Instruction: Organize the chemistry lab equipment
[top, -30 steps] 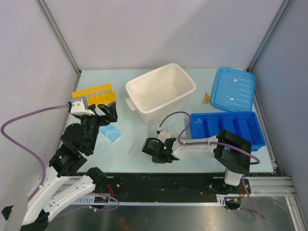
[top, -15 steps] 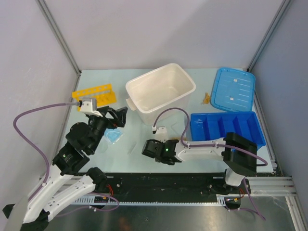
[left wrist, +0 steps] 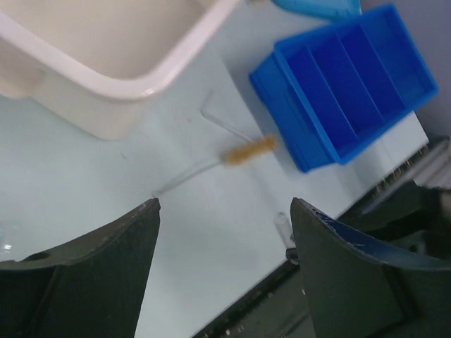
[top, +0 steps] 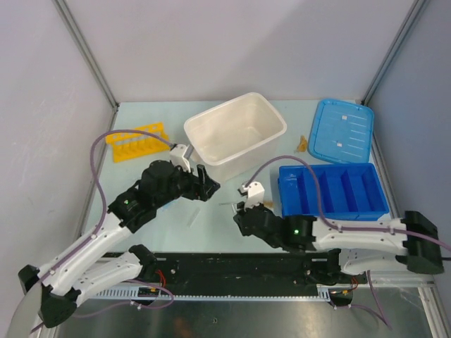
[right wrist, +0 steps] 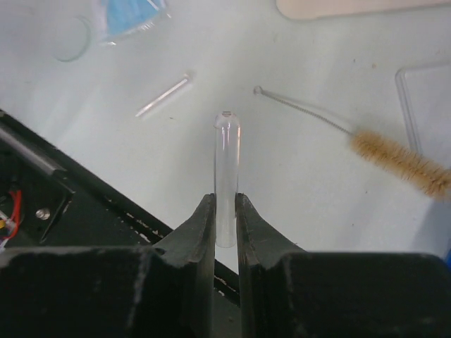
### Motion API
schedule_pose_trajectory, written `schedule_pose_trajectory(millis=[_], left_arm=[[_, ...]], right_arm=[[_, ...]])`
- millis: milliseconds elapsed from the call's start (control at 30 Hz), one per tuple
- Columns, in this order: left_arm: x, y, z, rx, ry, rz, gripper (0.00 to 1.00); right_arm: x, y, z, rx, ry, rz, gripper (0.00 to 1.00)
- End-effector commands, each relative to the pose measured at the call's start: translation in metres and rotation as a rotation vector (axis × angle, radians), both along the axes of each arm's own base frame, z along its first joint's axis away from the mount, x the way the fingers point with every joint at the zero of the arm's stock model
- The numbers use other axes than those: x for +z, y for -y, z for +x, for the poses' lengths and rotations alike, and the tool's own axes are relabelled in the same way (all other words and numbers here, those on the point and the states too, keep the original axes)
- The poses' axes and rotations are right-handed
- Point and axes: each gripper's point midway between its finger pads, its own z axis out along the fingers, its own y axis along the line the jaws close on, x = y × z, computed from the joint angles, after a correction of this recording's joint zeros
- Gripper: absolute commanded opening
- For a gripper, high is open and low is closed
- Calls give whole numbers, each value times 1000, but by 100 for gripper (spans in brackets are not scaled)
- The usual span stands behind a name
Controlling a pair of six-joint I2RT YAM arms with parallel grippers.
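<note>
My right gripper [right wrist: 225,204] is shut on a short clear tube [right wrist: 226,151] and holds it well above the table near the front edge [top: 244,215]. The wire brush with tan bristles [right wrist: 400,163] lies to its right; it also shows ahead in the left wrist view [left wrist: 250,149]. My left gripper [left wrist: 225,204] is open and empty, hovering in front of the white tub [top: 208,187]. A thinner clear tube [right wrist: 163,96] lies on the table. The pale blue square piece [right wrist: 130,17] is beyond it. The yellow rack [top: 136,143] stands far left. The amber piece [top: 301,144] lies by the lid.
The big white tub [top: 235,134] stands at the back centre and the blue lid [top: 342,129] at the back right. The blue divided tray [top: 331,189] sits right of the right gripper. A clear round disc [right wrist: 70,39] and a clear square plate [right wrist: 430,91] lie on the table.
My left arm has swung right, away from the yellow rack and the blue piece, to the front of the tub. My right gripper has shifted slightly right, its arm now stretched along the near edge.
</note>
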Motion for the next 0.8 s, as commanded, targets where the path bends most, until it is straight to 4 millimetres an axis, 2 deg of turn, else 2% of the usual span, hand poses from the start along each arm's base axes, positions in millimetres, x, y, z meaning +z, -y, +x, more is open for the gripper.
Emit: schedule_pose_trajectory(millis=[0, 100, 233, 400, 567, 767], left_arm=[[24, 28, -21, -168, -68, -102, 79], [21, 37, -26, -220, -110, -114, 77], [16, 46, -34, -275, -177, -137, 75], [7, 51, -40, -310, -233, -142, 71], [-3, 53, -45, -332, -278, -144, 61], [-1, 54, -53, -359, -308, -169, 52]], right_arm=[[52, -7, 5, 67, 170, 194, 18], [66, -5, 1, 100, 212, 235, 18], [72, -7, -2, 126, 241, 242, 18], [72, -14, -7, 151, 245, 251, 18], [73, -18, -11, 149, 267, 251, 18], [67, -19, -12, 137, 260, 237, 18]])
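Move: The glass test tube, already upright-slanted in the right fingers, has its middle about 8 cm to the left hand's right, 5 cm back and 7 cm lower; from the right hand, the open left gripper is some 10 cm left, 6 cm ahead and 9 cm up. From the left hand, the bottle brush lies on the table about 13 cm right, 3 cm ahead and 22 cm below, the glass rod 4 cm left, 2 cm back and equally low. The white bin's middle is roughly 23 cm ahead and 8 cm right, 16 cm down. The right hand keeps its pinch on the test tube and raises it about 6 cm towards the left gripper, tipping its fingers up and swinging a little counter-clockwise, then eases off with a small drift left and back. The left hand comes to meet it, moving right and back some 7 cm in all while turning roughly 20 degrees clockwise and tipping down, its fingers partly closing as they come around the tube's free end, with a grip on it not yet to be seen. ##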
